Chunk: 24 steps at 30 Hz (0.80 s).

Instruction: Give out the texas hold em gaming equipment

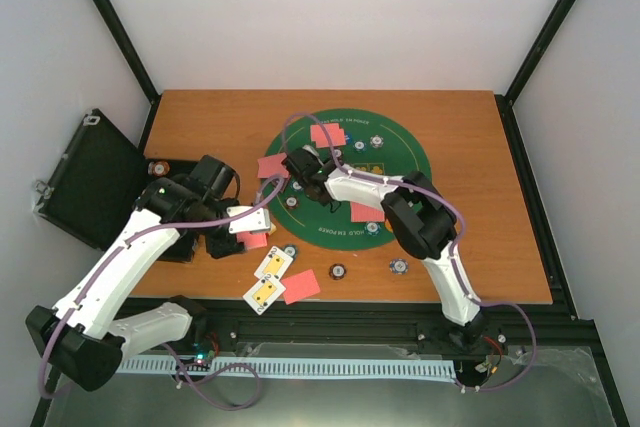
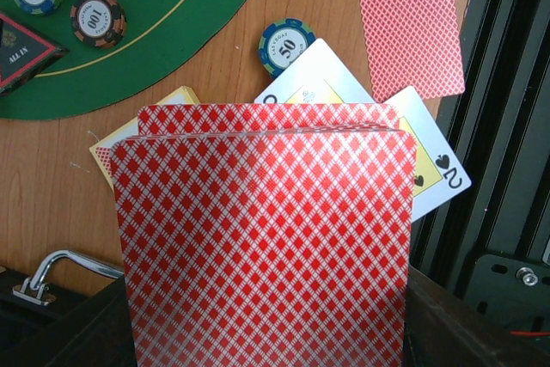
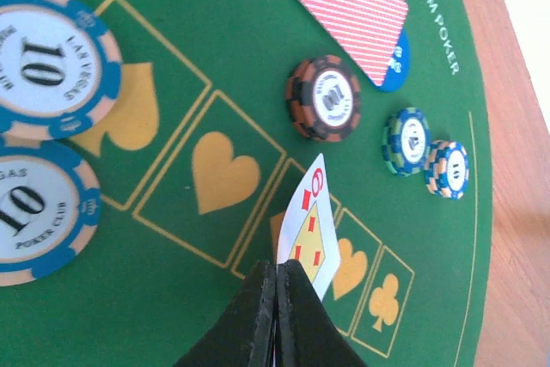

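Note:
My left gripper (image 1: 246, 235) holds a stack of red-backed playing cards (image 2: 266, 247) that fills the left wrist view; its fingers (image 2: 468, 328) show only at the bottom corners. It hovers left of the green poker mat (image 1: 405, 152). My right gripper (image 3: 279, 271) is shut on one face-up six of diamonds (image 3: 314, 212), held on edge just above the mat's printed suit boxes. In the top view that gripper (image 1: 298, 165) is over the mat's left part. Striped chips (image 3: 325, 97) and a black red-edged triangle marker (image 2: 21, 51) lie on the mat.
Red-backed cards (image 1: 327, 133) (image 1: 301, 286) and two face-up cards (image 1: 272, 265) lie on the mat and the wooden table. Loose chips (image 1: 338, 272) sit near the front edge. The open black case (image 1: 90, 179) stands at the left. A blue button disc (image 3: 398, 64) peeks from under a card.

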Available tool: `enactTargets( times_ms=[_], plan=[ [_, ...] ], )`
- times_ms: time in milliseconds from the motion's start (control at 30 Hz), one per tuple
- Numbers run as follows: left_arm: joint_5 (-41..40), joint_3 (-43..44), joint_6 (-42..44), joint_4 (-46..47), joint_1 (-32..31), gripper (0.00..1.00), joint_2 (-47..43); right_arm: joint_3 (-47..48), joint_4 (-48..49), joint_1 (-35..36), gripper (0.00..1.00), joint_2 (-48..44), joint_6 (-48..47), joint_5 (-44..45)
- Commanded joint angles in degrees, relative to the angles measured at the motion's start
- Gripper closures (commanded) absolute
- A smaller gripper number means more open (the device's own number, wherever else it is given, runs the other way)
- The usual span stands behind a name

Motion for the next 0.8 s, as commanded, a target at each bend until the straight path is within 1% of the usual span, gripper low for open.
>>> enactTargets(
  times_ms=[0, 133, 167, 233, 300, 367, 433, 533, 633, 733, 767],
  plan=[
    [-0.06, 1.42, 0.45, -1.24, -0.29, 0.83, -0.61, 1.03, 0.76, 2.02, 0.97, 1.54, -2.19, 1.07],
    [0.81, 1.62, 0.12, -1.04, -0.29, 0.83, -0.37, 0.8, -0.97, 3.16, 0.97, 2.39, -1.33, -1.59],
    [0.91, 1.62, 0.1, -1.01, -0.29, 0.83, -0.3, 0.65, -1.35, 3.16, 0.9, 2.05, -0.7, -2.67],
    [1.07, 1.68, 0.07, -1.04, -0.29, 0.83, -0.11, 0.69, -2.17, 3.04, 0.69, 0.97, 0.86, -5.47],
    [0.97, 1.62, 0.18, -1.05, -0.29, 0.83, -0.06, 1.3, -3.51, 2.73, 0.53, -0.23, 2.41, -8.13],
    [0.97, 1.75, 0.28, -0.87, -0.24, 0.83, -0.02, 1.74, -5.12, 2.07, 0.43, -1.62, 3.9, -11.02],
    [1.18, 2.04, 0.18, -0.94, -0.29, 0.83, -0.01, 1.43, -6.55, 0.98, 0.41, -3.33, 5.81, -14.05],
    [1.33, 2.15, 0.19, -0.89, -0.29, 0.83, -0.04, -1.65, -6.89, -2.34, 0.41, -7.61, 11.28, -20.27],
    [1.16, 1.9, 0.37, -0.75, -0.29, 0.83, -0.23, -5.72, -5.98, -7.17, 0.43, -11.69, 17.5, -29.69],
    [1.1, 1.8, 0.52, -0.48, -0.3, 0.83, -0.27, -9.3, -4.6, -12.69, 0.46, -13.36, 22.58, -41.06],
    [1.13, 1.92, 0.56, -0.53, -0.29, 0.83, -0.2, -10.77, -3.61, -14.18, 0.46, -13.79, 23.86, -43.63]
  ],
)
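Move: The right hand holds a face-up red-diamond card; its landing spot on the green mat, by the near edge of the printed boxes, is about 1 cm ahead, 2 cm left and 5 cm below. At mat height, the two white-and-blue 10 chips lie some 8 cm left and 2 cm ahead, the brown chip stack about 8 cm ahead and 1 cm left, and the near red-backed cards roughly 5 cm back and 6 cm right. From the left hand that spot is about 17 cm ahead, 19 cm right and 17 cm down. The right fingers, still pinching the card, draw it back and left while sinking about 2–3 cm to the mat, then spread to a bit over half open and let go. The emptied hand turns around, lifting some 4 cm and swinging about 5 cm right off the card, the wrist rolling its left side up and tipping further down. ##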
